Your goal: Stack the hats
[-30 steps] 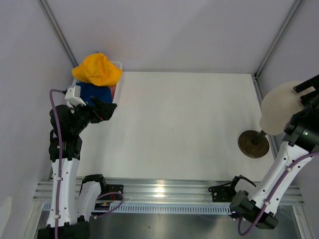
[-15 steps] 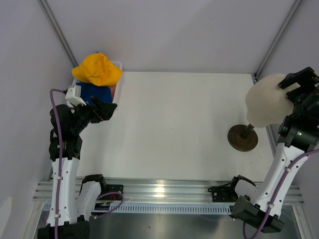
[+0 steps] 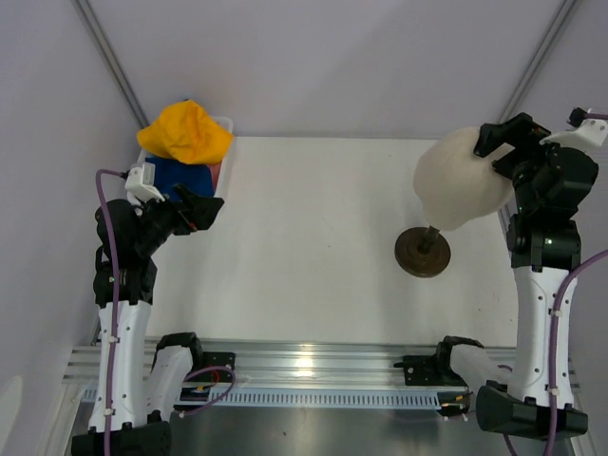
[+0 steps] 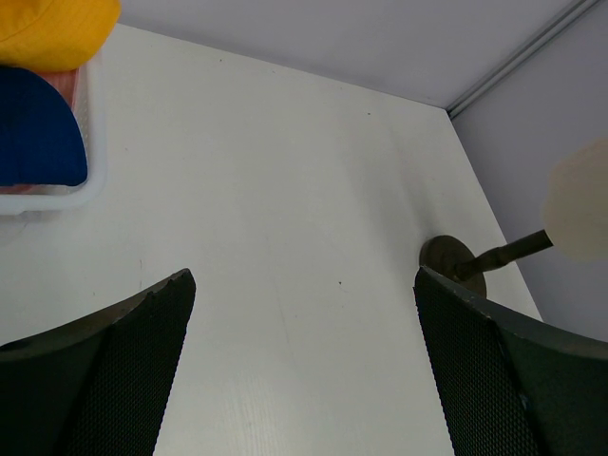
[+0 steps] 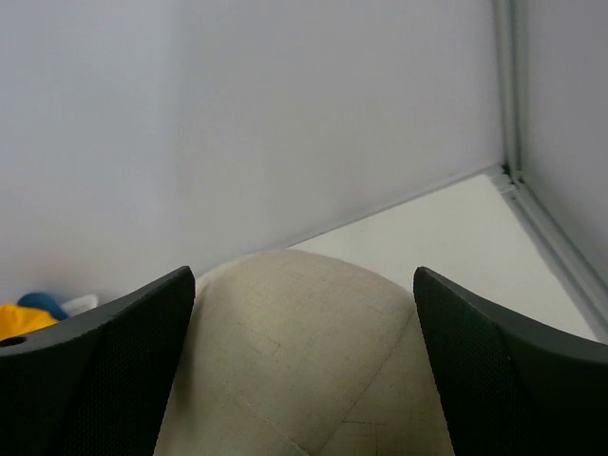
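Observation:
The hats lie piled in a white bin (image 3: 225, 123) at the table's far left corner. A yellow hat (image 3: 185, 131) (image 4: 52, 33) is on top, a dark navy hat (image 3: 180, 176) (image 4: 38, 128) under it, and a pink edge (image 3: 217, 173) shows beside that. My left gripper (image 3: 204, 211) (image 4: 304, 275) hovers open just in front of the bin, with only bare table between its fingers. My right gripper (image 3: 494, 152) (image 5: 304, 275) stands open with its fingers either side of the cream mannequin head (image 3: 456, 190) (image 5: 304, 361).
The mannequin head's dark brown round base (image 3: 423, 252) (image 4: 446, 256) rests on the white table (image 3: 313, 228) right of centre. Grey walls close in the back and both sides. A metal rail (image 3: 313, 366) runs along the near edge.
My right arm has swung left from the right wall, and the mannequin head and its base have slid left with it. The left arm and the hats have stayed still.

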`<state>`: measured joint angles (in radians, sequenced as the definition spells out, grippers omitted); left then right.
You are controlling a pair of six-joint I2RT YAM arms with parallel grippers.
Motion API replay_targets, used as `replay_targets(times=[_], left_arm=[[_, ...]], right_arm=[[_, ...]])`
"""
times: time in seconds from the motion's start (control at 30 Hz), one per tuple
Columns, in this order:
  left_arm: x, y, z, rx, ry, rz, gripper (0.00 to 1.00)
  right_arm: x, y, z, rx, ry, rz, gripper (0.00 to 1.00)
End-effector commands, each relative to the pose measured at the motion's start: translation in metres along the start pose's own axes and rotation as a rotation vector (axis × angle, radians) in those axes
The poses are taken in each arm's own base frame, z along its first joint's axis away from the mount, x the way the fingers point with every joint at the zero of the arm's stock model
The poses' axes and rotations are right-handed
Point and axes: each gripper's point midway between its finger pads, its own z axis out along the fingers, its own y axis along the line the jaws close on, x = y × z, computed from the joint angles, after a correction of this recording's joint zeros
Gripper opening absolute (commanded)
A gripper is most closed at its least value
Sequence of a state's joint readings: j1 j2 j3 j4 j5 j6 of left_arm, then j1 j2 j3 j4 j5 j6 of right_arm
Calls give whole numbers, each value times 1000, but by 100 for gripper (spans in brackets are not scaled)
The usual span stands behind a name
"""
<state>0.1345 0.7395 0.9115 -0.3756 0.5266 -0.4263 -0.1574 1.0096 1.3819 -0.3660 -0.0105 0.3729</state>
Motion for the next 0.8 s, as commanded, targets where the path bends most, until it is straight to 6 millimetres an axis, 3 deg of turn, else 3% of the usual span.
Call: replay_targets(times=[0.0,0.1,0.17,0.23,0.53,0.77], left_arm=[[-13,-5,-4,12,-37,32,100],[-13,-6,-4,14,-38,32,99],[-13,-4,-3,9,-37,32,99],[-12,-2,-2,-2,-35,24,99],[-10,3,-1,-21,-29,15,99],[-11,11,1,-64,-27,10,99]], right_arm=[[106,1,2,27,358,70,99],[120,33,3,-43,388,56,99],[123,39,6,-27,374,52,99],[132,58,6,-57,384,74,99],[191,142,-1,-215,487,32,99],[222,198,-8,-316,536,-39,100]])
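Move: The hat stand's cream head is already at the right hand's wide-open fingers, its middle roughly 3 cm left, level fore-and-aft and 8 cm below; its dark base stands some 40 cm below, 1 cm left. The table's middle lies about 28 cm left, 3 cm ahead and 41 cm below, the yellow hat about 69 cm left, 36 cm ahead and 31 cm below. From the left hand the head is some 54 cm right, 5 cm ahead, 3 cm above. Sweeping steadily left, the right hand travels nearly 25 cm towards the table's middle at almost constant height, easing slightly forward and swinging about 25 degrees counter-clockwise. Its fingers stay wide open against the cream head and push the hat stand along, without closing. ##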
